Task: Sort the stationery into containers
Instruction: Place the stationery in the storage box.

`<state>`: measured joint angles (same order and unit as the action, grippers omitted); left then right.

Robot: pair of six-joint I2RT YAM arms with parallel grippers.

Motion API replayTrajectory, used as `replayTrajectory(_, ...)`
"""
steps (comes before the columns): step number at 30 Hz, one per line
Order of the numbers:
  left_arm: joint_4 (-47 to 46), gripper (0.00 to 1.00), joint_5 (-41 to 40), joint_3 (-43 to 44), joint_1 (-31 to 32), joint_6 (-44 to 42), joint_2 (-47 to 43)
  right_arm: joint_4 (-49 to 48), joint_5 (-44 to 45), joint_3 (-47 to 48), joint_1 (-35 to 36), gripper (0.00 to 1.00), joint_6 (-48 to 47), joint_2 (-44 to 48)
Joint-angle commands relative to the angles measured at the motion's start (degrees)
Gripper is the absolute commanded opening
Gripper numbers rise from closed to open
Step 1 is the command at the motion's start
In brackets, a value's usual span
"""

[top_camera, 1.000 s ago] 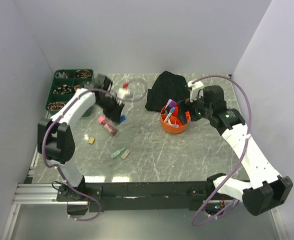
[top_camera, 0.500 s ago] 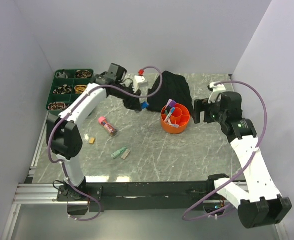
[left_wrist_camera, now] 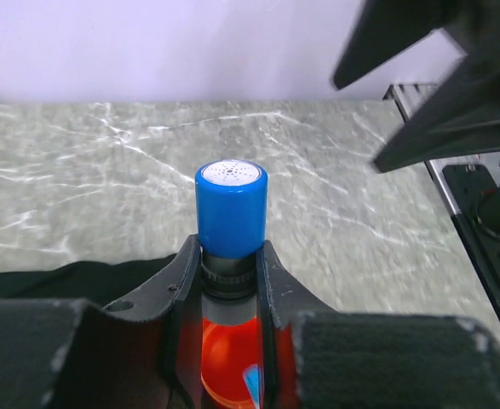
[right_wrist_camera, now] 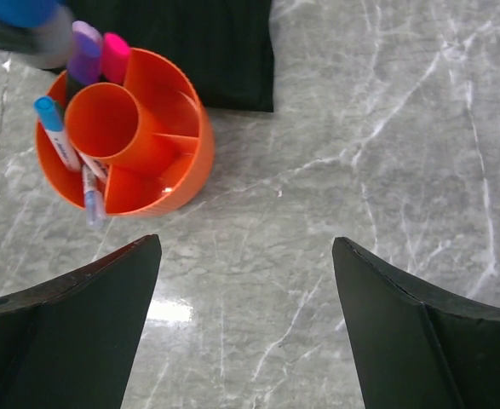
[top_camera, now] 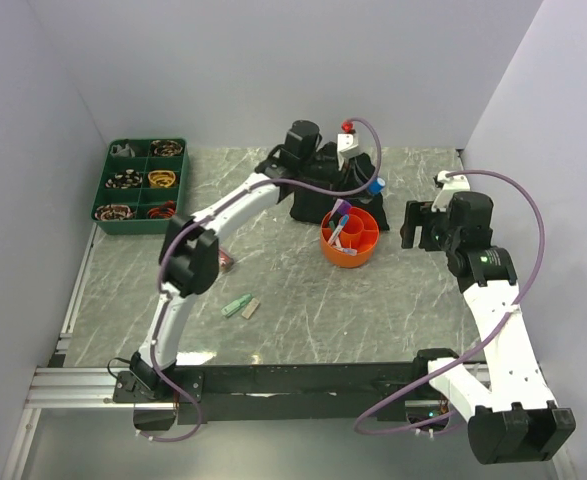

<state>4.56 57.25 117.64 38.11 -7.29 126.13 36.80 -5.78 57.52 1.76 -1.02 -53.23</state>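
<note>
My left gripper (top_camera: 371,190) is shut on a short chunky glue stick with a blue cap (left_wrist_camera: 231,207). It holds the glue stick upright just above the far right rim of the round orange tub (top_camera: 347,258), whose orange inside (left_wrist_camera: 222,358) shows below the jaws. In the tub stand a purple marker (right_wrist_camera: 86,47), a pink marker (right_wrist_camera: 116,54) and a thin white pen with a blue cap (right_wrist_camera: 55,129). My right gripper (top_camera: 418,225) is open and empty, over bare table right of the tub (right_wrist_camera: 192,166). The dark green tray (top_camera: 106,190) sits at the far left.
A black fabric heap (top_camera: 318,190) lies just behind the tub. A green-capped piece (top_camera: 236,305) and a tan eraser (top_camera: 251,309) lie on the marble in front of the left arm. Coiled bands fill tray compartments. White walls close in the table.
My left arm swung right from the table's left middle to over the tub, carrying the blue-capped glue stick. My right gripper drew back to the right, away from the tub.
</note>
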Motion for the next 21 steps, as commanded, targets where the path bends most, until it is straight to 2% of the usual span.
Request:
replayTrajectory(1, -12.7, 0.08, 2.4, 4.3, 0.7, 10.5, 6.5, -1.0, 1.6, -1.2, -1.2, 0.90, 0.9, 1.4)
replayTrajectory(12, -17.7, 0.11, 1.8, 5.1, 1.0, 11.8, 13.7, 0.1, 1.0, -1.9, -2.9, 0.91, 0.9, 0.8)
replayTrajectory(21, -17.0, 0.17, 1.7, 4.0, 1.0, 11.2, 16.1, -0.1, 0.9, -2.4, -3.3, 0.92, 0.8, -0.4)
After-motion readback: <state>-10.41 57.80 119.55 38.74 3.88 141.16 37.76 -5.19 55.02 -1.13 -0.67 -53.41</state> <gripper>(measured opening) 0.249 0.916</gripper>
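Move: The left hand holds the blue-capped tube upright over the orange storage box, whose middle is about 22 cm below it, 2 cm to the left and 1 cm back. The purple-capped marker in the box is about 4 cm ahead of the hand, 4 cm left and 18 cm below; the black cloth is some 12 cm ahead, 3 cm left and 26 cm below. From the right hand the box is roughly 9 cm ahead, 15 cm left and 18 cm below. The left hand lowers the still-gripped tube about 10 cm towards the orange box's far right part, edging right. ##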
